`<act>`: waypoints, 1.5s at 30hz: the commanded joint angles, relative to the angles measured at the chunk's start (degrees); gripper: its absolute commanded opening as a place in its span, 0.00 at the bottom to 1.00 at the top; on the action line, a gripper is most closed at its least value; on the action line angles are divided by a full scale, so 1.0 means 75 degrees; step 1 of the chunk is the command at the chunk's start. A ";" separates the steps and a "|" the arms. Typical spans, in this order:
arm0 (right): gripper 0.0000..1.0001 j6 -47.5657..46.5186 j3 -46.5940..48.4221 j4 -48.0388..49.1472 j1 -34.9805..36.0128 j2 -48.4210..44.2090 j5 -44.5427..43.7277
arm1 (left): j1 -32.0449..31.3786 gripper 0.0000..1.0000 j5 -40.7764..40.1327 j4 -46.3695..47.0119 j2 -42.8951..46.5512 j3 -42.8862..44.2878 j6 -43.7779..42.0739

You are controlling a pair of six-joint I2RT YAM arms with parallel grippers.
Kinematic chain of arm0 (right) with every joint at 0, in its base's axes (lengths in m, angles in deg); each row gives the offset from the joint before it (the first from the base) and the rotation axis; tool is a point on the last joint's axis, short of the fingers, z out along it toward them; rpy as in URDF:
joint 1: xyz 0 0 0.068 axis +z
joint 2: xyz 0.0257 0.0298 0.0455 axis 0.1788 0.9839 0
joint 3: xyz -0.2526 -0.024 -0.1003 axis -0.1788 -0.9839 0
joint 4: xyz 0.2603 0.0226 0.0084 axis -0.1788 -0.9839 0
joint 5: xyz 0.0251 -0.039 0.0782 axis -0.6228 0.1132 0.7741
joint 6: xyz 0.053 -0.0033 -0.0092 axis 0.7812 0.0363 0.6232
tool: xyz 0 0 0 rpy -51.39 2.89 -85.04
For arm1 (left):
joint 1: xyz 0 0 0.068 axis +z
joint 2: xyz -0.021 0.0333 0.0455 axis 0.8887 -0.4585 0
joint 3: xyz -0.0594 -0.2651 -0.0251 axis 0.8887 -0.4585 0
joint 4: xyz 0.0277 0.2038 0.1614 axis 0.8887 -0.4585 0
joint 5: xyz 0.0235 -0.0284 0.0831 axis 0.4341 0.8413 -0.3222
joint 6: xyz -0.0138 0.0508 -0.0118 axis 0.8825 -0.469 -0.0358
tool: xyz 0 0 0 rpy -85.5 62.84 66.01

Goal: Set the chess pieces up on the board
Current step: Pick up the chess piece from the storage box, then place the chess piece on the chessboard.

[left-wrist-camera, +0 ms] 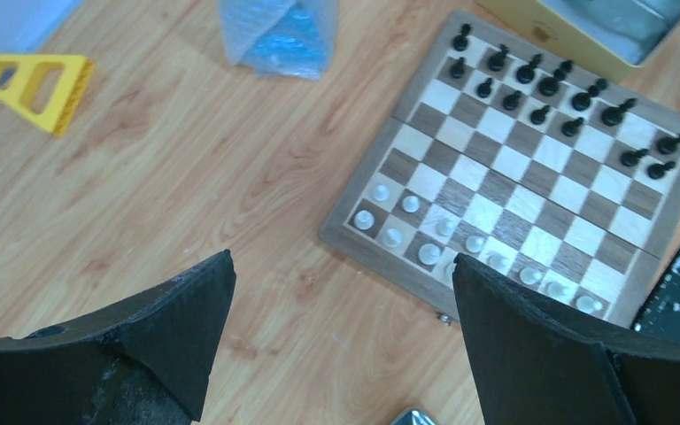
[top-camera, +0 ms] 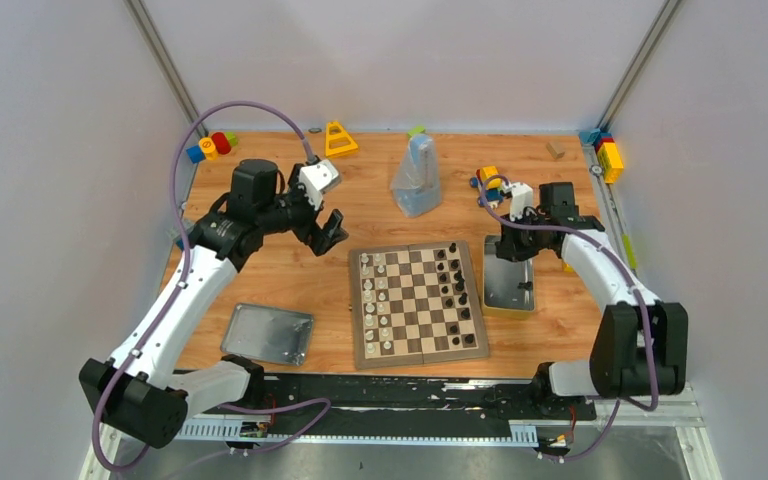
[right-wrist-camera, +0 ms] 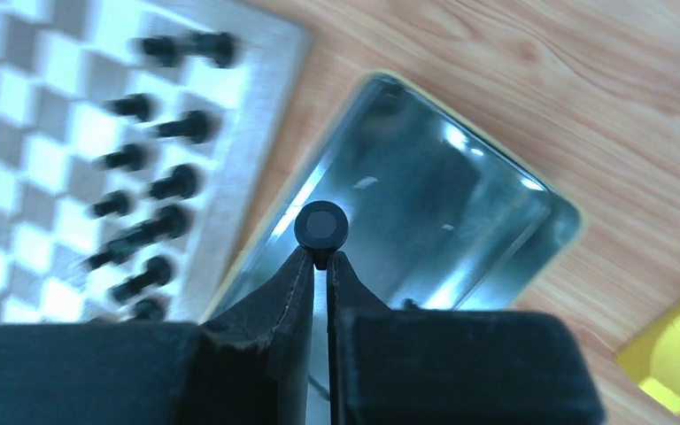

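Note:
The board (top-camera: 415, 300) lies at the table's middle, with cream-white chess pieces (top-camera: 375, 300) along its left side and black ones (top-camera: 455, 290) along its right. My right gripper (right-wrist-camera: 321, 258) is shut on the stem of a black piece (right-wrist-camera: 320, 226), held above the open silver tin (right-wrist-camera: 425, 212) just right of the board (right-wrist-camera: 35, 150). From above, that gripper (top-camera: 513, 238) hangs over the tin's far end. My left gripper (left-wrist-camera: 341, 274) stands open over bare wood, left of the board (left-wrist-camera: 531, 186), with nothing between its fingers (left-wrist-camera: 177, 319). White pieces (left-wrist-camera: 429, 254) show near its right finger.
The tin's lid (top-camera: 268, 333) lies at the near left. A bubble-wrap bag (top-camera: 417, 180) stands behind the board. Toy blocks sit at the back: a yellow one (top-camera: 340, 138), coloured ones (top-camera: 212, 146) and more at the back right (top-camera: 608, 155). One small dark piece (top-camera: 526, 287) rests in the tin (top-camera: 505, 280).

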 commanded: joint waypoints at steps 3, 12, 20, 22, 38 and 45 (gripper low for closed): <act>0.00 -0.1086 0.0478 -0.0880 0.0591 -0.1369 0.3216 | 0.0051 0.99 0.2981 0.0232 -0.0373 -0.0101 -0.0352; 0.00 -0.0992 0.1456 -0.1027 0.2480 -0.1023 0.4202 | -0.0732 0.92 0.4164 0.0397 -0.1536 0.0719 -0.0842; 0.00 -0.1044 0.1974 -0.1022 0.3542 -0.0584 0.4328 | -0.1679 0.91 0.4348 0.0494 -0.1974 0.0866 -0.1778; 0.00 -0.1045 0.2047 -0.1008 0.3661 -0.0535 0.4347 | -0.1826 0.92 0.4358 0.0651 -0.2006 0.0816 -0.1939; 0.00 -0.0909 0.1977 -0.0846 0.3882 -0.0763 0.4030 | -0.2024 0.77 0.5007 0.0824 -0.2774 0.1071 -0.1730; 0.00 -0.0863 0.1953 -0.0795 0.3917 -0.0746 0.3954 | -0.2105 0.67 0.5117 0.0966 -0.3011 0.1218 -0.1225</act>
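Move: In the right hand's closed fingers is the black chess piece; it lies some 36 cm to the left hand's right, about 2 cm ahead and 15 cm lower. The board's middle is about 18 cm left of the right hand, 10 cm back and 7 cm below. The storage box's middle is straight below the right hand, 6 cm down and 2 cm back; the black column stands 11 cm left, 5 cm back and 6 cm below. Carrying the black piece up out of the box area, the right hand sweeps about 20 cm left, 12 cm up and 10 cm back over the board, turning some 50 degrees counter-clockwise, then holds still. The left hand meets it, going about 15 cm right and 8 cm back, sinking slightly and turning clockwise, its fingers partly closing around the piece without visible contact. ##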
